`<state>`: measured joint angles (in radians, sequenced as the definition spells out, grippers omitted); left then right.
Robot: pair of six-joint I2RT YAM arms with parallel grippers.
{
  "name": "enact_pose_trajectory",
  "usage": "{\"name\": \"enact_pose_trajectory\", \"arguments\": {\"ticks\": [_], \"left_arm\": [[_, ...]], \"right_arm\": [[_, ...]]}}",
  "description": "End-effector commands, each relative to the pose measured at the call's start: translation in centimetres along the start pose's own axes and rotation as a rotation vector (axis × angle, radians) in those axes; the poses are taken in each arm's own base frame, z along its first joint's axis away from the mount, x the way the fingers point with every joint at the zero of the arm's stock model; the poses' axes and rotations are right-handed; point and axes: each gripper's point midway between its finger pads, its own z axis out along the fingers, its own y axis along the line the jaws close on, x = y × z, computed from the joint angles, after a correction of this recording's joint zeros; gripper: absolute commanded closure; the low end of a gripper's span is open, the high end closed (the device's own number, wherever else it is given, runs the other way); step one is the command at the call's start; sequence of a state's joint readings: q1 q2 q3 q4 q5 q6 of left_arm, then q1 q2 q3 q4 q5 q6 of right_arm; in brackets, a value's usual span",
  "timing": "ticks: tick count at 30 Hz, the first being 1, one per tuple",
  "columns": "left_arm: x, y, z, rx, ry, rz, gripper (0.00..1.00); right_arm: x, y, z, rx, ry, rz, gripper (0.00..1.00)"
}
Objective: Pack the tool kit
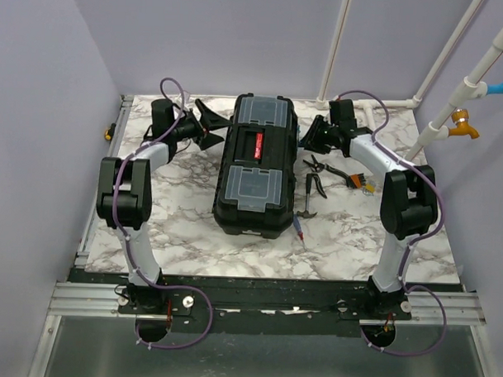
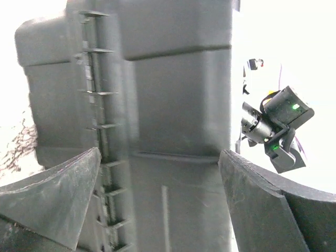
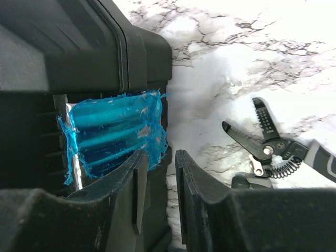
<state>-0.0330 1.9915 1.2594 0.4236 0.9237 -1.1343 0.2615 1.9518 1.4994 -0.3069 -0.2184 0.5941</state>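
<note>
The black toolbox [image 1: 231,206] lies shut in the middle of the table, with a red-labelled black handle [image 1: 257,146] and two grey lid compartments [image 1: 262,111]. My left gripper [image 1: 211,125] stands wide open beside its left, hinged side [image 2: 173,115], and nothing is between the fingers [image 2: 63,194]. My right gripper [image 1: 308,141] is at the box's right side. Its jaws are a little apart and empty, just by the teal latch [image 3: 113,131]. Pliers [image 1: 321,165], wire strippers [image 1: 355,179], a hammer [image 1: 310,199] and a screwdriver [image 1: 298,229] lie loose to the right of the box.
The wire strippers [image 3: 268,149] lie on the marble top close to my right fingers. White pipes [image 1: 335,51] stand at the back right. A wall borders the table on the left. My right arm's wrist [image 2: 278,128] shows beyond the box in the left wrist view.
</note>
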Motion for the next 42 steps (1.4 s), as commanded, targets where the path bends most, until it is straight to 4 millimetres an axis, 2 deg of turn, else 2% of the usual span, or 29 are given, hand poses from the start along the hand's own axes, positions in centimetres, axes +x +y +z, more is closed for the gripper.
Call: {"name": "enact_pose_trajectory", "arguments": {"ticks": [1,5,10,12,15,19,22,26,30,31,33,36,39,42], "left_arm": [[-0.3,-4.9,-2.4,-0.091,-0.049,0.234,0.01],[0.0,-6.7,-3.3,-0.210,-0.092,0.354,0.01],[2.1,-7.2,-2.3,-0.390,-0.053,0.483,0.01],[2.8,-5.9,-2.4,-0.518,-0.036,0.509,0.01],[3.8,-3.3,-3.7,-0.683,-0.018,0.516,0.04],[5.8,-0.7,-5.4,-0.756,0.010,0.515,0.04],[6.6,0.1,-6.1,-0.772,0.028,0.519,0.06],[7.3,1.0,-5.4,-0.748,0.083,0.521,0.18],[6.4,1.6,-5.3,-0.740,0.091,0.522,0.56],[6.0,1.6,-5.4,-0.737,0.087,0.522,0.60],[5.4,1.4,-5.6,-0.731,0.079,0.536,0.67],[4.8,1.0,-5.9,-0.728,0.076,0.579,0.76],[4.3,0.7,-6.1,-0.735,0.070,0.612,0.79],[4.2,0.8,-6.2,-0.738,0.068,0.615,0.81]], "right_arm": [[-0.8,5.9,-2.1,-0.226,-0.036,-0.021,0.63],[-0.7,6.2,-2.1,-0.244,-0.038,-0.024,0.63],[-0.4,6.1,-1.9,-0.250,-0.029,-0.020,0.63],[-0.3,6.1,-2.0,-0.251,-0.028,-0.021,0.63],[-0.2,6.0,-2.0,-0.251,-0.025,-0.021,0.62],[0.0,5.9,-1.9,-0.257,-0.023,-0.016,0.52],[0.3,6.1,-1.8,-0.278,-0.024,-0.003,0.51],[0.5,6.6,-1.7,-0.320,-0.032,0.015,0.42],[0.4,7.2,-1.7,-0.366,-0.045,0.026,0.37],[0.5,7.3,-1.6,-0.376,-0.044,0.031,0.36],[0.7,7.5,-1.4,-0.403,-0.038,0.044,0.33],[1.0,7.8,-1.1,-0.447,-0.022,0.076,0.19],[1.0,8.0,-1.0,-0.507,-0.018,0.105,0.09],[1.3,8.3,-1.0,-0.567,-0.008,0.142,0.04]]}}
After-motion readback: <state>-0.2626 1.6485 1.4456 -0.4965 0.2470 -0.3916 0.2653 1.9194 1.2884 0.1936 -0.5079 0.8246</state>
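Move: The toolbox handle lies about 5 cm back, 8 cm right and 2 cm above the left hand, which is by the box's left side. From the right hand the handle is some 14 cm left, 2 cm back and 8 cm up. The blue-taped latch sits about 4 cm left and 2 cm ahead of the right hand, and the wire stripper roughly 6 cm back, 7 cm right and 10 cm below it. Left hand arcs up, 6 cm back, rolling 45 degrees, pinches the lid's left rim; right opens, moving left. ##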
